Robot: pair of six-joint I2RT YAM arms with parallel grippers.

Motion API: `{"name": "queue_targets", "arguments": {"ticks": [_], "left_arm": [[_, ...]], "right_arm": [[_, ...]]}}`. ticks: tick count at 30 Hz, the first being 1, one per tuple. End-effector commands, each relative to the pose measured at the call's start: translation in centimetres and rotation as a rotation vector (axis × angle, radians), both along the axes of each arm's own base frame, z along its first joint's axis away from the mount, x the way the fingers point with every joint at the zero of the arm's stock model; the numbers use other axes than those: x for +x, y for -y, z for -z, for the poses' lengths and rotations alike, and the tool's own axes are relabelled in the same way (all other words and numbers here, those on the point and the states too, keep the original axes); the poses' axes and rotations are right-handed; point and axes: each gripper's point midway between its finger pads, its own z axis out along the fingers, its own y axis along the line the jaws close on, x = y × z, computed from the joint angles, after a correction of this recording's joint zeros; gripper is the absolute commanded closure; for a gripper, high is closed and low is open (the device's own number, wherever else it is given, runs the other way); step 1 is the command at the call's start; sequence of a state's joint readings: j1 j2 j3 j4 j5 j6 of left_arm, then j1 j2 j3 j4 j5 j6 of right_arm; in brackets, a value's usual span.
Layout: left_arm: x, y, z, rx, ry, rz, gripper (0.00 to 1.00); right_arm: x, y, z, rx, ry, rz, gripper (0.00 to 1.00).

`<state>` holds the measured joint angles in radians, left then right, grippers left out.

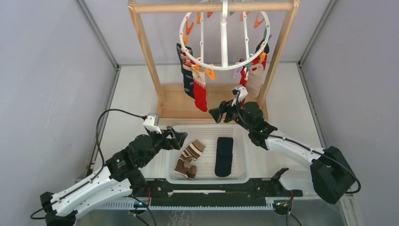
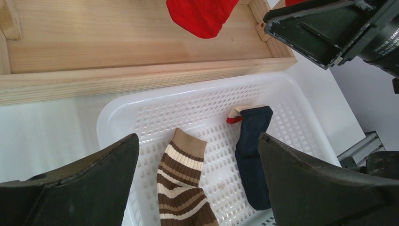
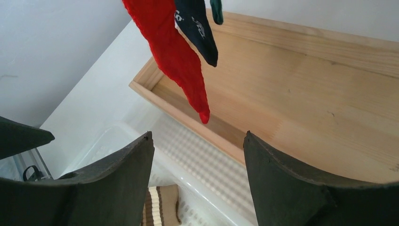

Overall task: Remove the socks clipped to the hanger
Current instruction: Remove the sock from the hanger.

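The white ring hanger hangs from the wooden frame. Clipped to its left side are a red sock and a navy sock; red and cream socks hang on its right. My right gripper is open and holds nothing, below the hanger and right of the red sock's toe, jaws apart. My left gripper is open over the basket's left rim; between its fingers I see a brown-and-cream striped sock and a navy sock lying in the basket.
A white perforated basket sits at the near edge between the arms. The wooden frame's tray base stands just behind it, with slanted uprights either side of the hanger. Orange clips dangle from the ring. Grey walls enclose the table.
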<state>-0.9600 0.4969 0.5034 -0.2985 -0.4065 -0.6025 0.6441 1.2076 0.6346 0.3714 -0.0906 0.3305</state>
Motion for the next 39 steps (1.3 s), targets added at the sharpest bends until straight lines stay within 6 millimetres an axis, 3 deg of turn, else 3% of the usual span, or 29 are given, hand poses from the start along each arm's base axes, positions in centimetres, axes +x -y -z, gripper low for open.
{"name": "queue_targets", "arguments": {"ticks": [1, 7, 24, 33, 39], "left_arm": [[-0.1, 0.4, 0.2, -0.013, 0.006, 0.019, 0.0], [-0.2, 0.5, 0.1, -0.025, 0.004, 0.025, 0.0], [-0.3, 0.7, 0.1, -0.044, -0.004, 0.029, 0.0], [-0.4, 0.8, 0.3, -0.047, -0.009, 0.03, 0.0], [-0.5, 0.6, 0.3, -0.05, -0.007, 0.031, 0.0]], "right_arm": [[1.0, -1.9, -4.1, 0.113, 0.094, -0.03, 0.25], [1.9, -3.1, -4.1, 0.125, 0.092, -0.035, 0.32], [4.5, -5.6, -3.0, 0.155, 0.06, -0.041, 0.33], [4.9, -7.0, -2.5, 0.168, 0.034, -0.071, 0.51], [4.9, -7.3, -2.0, 0.165, 0.018, -0.079, 0.76]]}}
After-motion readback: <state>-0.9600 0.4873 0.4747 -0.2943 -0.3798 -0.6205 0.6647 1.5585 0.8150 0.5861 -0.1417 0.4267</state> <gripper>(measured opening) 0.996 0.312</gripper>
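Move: The toe of the long red sock, hanging free from the hanger, is about 5 cm ahead of the right hand and 6 cm to its left, nearly level with it. The navy sock's toe hangs roughly 4 cm beyond that toe, 5 cm farther left and a little higher. A slim red sock ends about 10 cm right of the right hand and 5 cm ahead; the basket's middle lies some 7 cm back, 2 cm left and 18 cm below. From the left hand the red toe is about 15 cm ahead, 7 cm right. Bring the right gripper left and forward, almost level, about 8 cm in all, to the toe of the long red sock, rolling the hand slightly. Once the toe sits between the fingertips, keep closing the part-closed fingers, mostly over the last stretch, until they begin to pinch the toe from both sides. ##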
